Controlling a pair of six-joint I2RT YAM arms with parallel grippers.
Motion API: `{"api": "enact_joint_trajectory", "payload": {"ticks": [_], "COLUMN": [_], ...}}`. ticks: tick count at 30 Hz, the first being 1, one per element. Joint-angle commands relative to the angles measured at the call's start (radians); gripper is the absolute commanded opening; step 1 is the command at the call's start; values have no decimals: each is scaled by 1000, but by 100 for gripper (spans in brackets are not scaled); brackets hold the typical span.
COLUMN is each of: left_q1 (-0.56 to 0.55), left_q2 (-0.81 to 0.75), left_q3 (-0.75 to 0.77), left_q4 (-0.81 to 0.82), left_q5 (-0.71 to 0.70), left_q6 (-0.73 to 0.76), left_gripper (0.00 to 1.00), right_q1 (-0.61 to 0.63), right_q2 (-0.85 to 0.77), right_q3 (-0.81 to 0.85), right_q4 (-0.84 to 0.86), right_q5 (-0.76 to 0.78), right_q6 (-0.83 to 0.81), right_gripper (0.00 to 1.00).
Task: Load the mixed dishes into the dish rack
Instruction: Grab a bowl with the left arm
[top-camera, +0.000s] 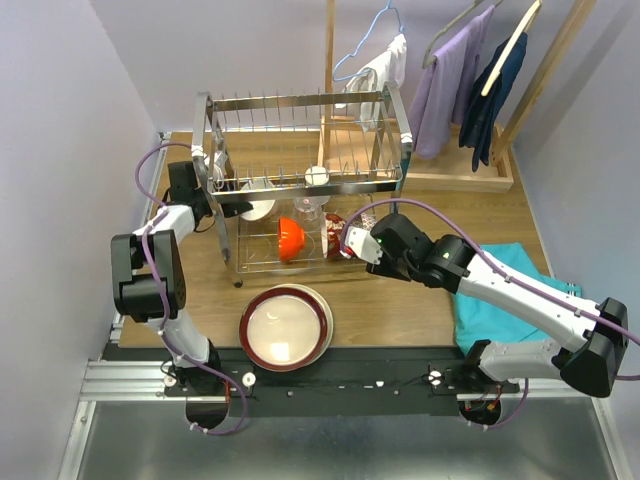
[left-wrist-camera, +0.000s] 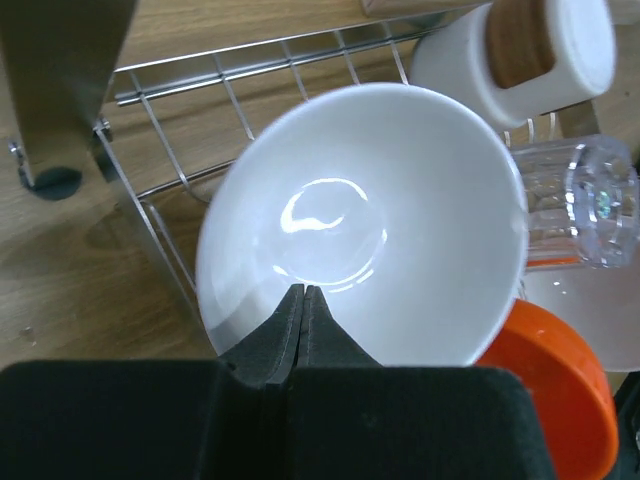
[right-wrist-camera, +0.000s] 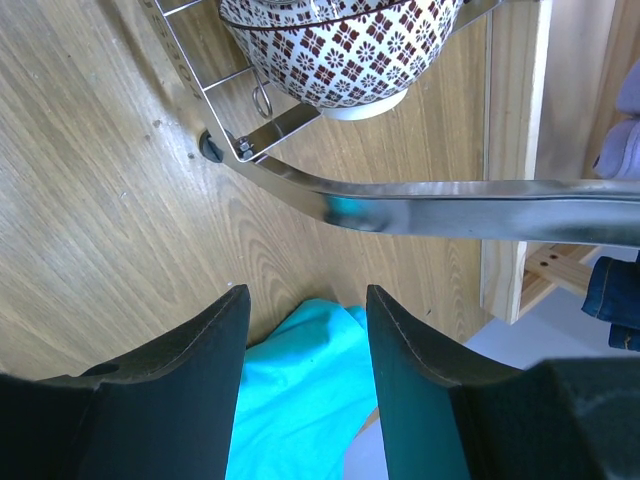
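Observation:
The chrome dish rack (top-camera: 300, 110) stands at the table's back. On its lower tier lie a white bowl (top-camera: 258, 210), an orange bowl (top-camera: 290, 238), a clear glass (top-camera: 310, 210) and a red-patterned bowl (top-camera: 335, 237). My left gripper (top-camera: 236, 206) reaches in from the rack's left end. In the left wrist view its fingers (left-wrist-camera: 290, 330) are shut, with nothing seen between them, in front of the tilted white bowl (left-wrist-camera: 380, 200). My right gripper (right-wrist-camera: 305, 300) is open and empty, just right of the red-patterned bowl (right-wrist-camera: 340, 50). A dark-red-rimmed cream plate (top-camera: 285, 327) lies near the front.
A white cup (left-wrist-camera: 520, 50), the glass (left-wrist-camera: 580, 200) and the orange bowl (left-wrist-camera: 550, 390) crowd the white bowl's right side. A teal cloth (top-camera: 500, 290) lies under my right arm. A wooden hanger stand (top-camera: 470, 170) with clothes is behind the rack.

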Motion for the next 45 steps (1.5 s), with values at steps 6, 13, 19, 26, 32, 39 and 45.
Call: {"api": "enact_joint_trajectory", "payload": {"ticks": [6,13,19,26,32,39,45], "left_q1": [23,26,24,29,24,26,17], "left_q2": [77,42,-93,-104,-113,-72,-9], "left_q3": [15,-11,-87,-71,-12,71,131], "left_q4": [-28,105,256,219,-67,-376,-557], "left_q5": [-82,48,122,266,334,376,402], "left_q6": [32,36,87,281,675,1117,1379], "left_gripper": [0,9,57,64,66,70,72], "right_q1": [5,5,7,7,5,5,5], "right_q2": [9,33,47,87,118,157,199], "right_q3": [10,31,28,60,83,105,137], "right_q4": [12,11,14,0,-12,-14,-29], "right_q5": [12,15,13,13,4,1,-2], "right_q6": [-4,-3,-3,4,17,28,34], "right_gripper": [58,58,58,58,58,58,58]}}
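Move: The white bowl on the rack's lower tier is right at the left hand's shut fingertips, its middle about 2 cm ahead, 3 cm to the right and 2 cm below. From that hand the orange bowl stands roughly 7 cm back and 9 cm right, the clear glass about 1 cm ahead and 13 cm right, and the white mug some 7 cm ahead and 15 cm right. From the right hand the white bowl lies about 19 cm ahead, 32 cm left and 8 cm lower. The left hand, its shut fingertips still against the white bowl, first sinks about 2 cm, then opens its fingers to roughly two-thirds and lifts off some 6 cm, drawing back about 3 cm while the wrist rolls some 50 degrees clockwise as seen from behind the hand and the fingers swing to point more to the right, staying open near the bowl's near rim. Meanwhile the half-open right hand eases about 3 cm left, down and forward towards the patterned bowl at the rack's right end, touching nothing. ##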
